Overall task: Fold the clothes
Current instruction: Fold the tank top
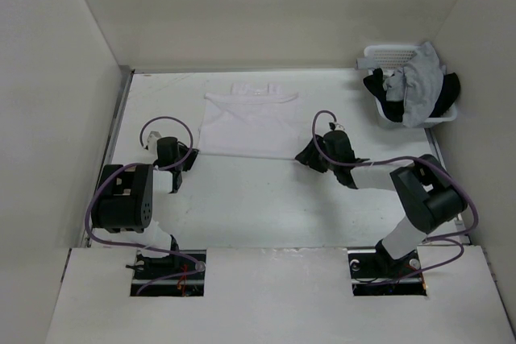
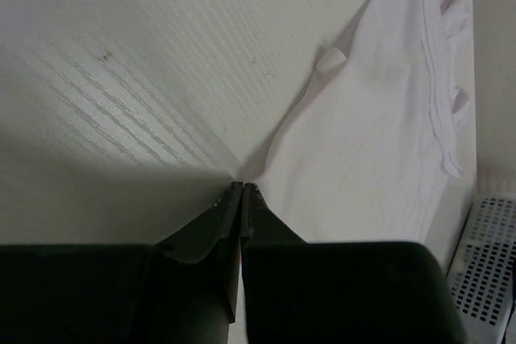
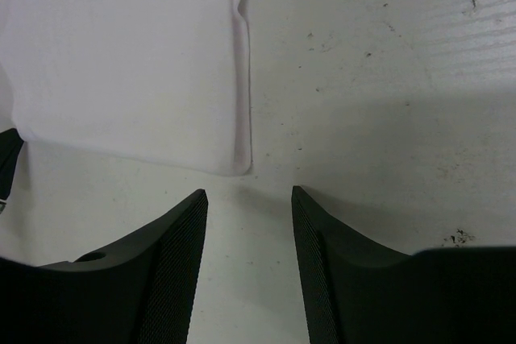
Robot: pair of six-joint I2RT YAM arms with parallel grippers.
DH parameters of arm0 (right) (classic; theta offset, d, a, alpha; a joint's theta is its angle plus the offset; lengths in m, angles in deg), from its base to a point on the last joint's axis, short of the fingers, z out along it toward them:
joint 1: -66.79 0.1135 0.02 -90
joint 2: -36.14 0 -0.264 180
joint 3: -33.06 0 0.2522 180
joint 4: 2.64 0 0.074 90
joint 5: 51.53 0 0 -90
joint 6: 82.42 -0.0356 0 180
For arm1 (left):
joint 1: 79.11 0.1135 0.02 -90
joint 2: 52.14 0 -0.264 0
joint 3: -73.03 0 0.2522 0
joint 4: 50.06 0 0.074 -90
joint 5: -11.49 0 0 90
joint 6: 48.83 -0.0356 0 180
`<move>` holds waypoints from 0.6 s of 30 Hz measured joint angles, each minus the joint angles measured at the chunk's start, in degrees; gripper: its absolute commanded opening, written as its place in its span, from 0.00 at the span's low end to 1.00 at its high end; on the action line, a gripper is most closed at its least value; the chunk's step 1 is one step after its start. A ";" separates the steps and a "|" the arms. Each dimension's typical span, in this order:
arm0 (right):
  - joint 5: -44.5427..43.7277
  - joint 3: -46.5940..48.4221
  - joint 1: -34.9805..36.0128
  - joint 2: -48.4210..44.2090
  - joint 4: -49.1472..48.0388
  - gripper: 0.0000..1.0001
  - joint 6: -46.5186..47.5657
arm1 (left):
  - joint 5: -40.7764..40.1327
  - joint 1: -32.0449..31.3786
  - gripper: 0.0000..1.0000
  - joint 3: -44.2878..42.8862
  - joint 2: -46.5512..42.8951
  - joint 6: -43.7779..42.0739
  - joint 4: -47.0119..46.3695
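Note:
The clothes, a white T-shirt (image 1: pixel 246 122), lie flat at the back middle of the table, collar away from the arms. My left gripper (image 1: pixel 188 155) is at the shirt's near left corner. In the left wrist view its jaws (image 2: pixel 242 186) are pressed together, and the shirt (image 2: pixel 371 142) narrows to a point right at their tips, pinched there. My right gripper (image 1: pixel 305 156) is low by the near right corner. Its jaws (image 3: pixel 248 192) stand open over bare table, just short of the shirt's corner (image 3: pixel 239 165).
A white plastic basket (image 1: pixel 379 54) stands at the back right corner, holding a grey garment (image 1: pixel 421 82) and a black garment (image 1: pixel 377 88). The basket's perforated wall (image 2: pixel 488 255) shows beside the shirt. White walls close in the table on three sides.

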 measured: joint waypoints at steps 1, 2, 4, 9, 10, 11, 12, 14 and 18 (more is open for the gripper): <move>0.00 0.22 0.13 0.22 0.13 0.46 0.02 | -0.02 -0.13 0.00 0.00 -0.04 0.00 0.02; 0.04 0.57 0.26 0.52 0.44 0.45 0.00 | -0.07 -0.24 0.00 0.02 -0.15 0.00 0.11; 0.07 1.53 0.68 1.40 0.92 0.38 -0.04 | -0.09 -0.44 0.00 0.07 -0.59 -0.02 0.11; 0.26 4.35 1.31 4.48 1.18 0.32 -1.20 | -0.02 -0.46 0.00 0.81 -2.51 -0.07 0.11; 0.24 4.55 1.31 4.76 1.11 0.29 -1.57 | 0.00 -0.46 0.00 0.90 -2.73 -0.07 0.09; 0.17 4.63 1.33 4.87 1.14 0.24 -1.77 | 0.00 -0.46 0.00 1.09 -2.93 -0.09 0.09; -0.02 4.72 1.33 5.01 1.20 0.19 -1.99 | 0.00 -0.46 0.00 1.22 -3.10 -0.11 0.11; -0.55 4.90 1.31 5.51 1.20 0.09 -2.40 | 0.00 -0.46 0.00 1.49 -3.26 -0.13 0.15; -2.16 5.01 1.44 5.88 0.94 0.01 -2.78 | 0.02 -0.46 0.00 1.75 -4.22 -0.15 0.28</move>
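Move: The tank top's near right corner lies roughly 2 cm ahead of the right hand, about 1 cm to its left and 2 cm lower. From that hand the shoulder straps lie some 21 cm farther out and 9 cm left. The left hand already holds the near left corner; from it the top's far left corner is about 18 cm ahead and 4 cm right, and the near right corner some 27 cm to the right, about level. The tank top's near right corner is what the right hand closes on: it eases about 2 cm forward and left onto the corner, sinking 1 cm, while its half-open fingers shut and pinch the cloth. The near left corner stays pinched in the left fingers, and that hand rises about 1.5 cm. ##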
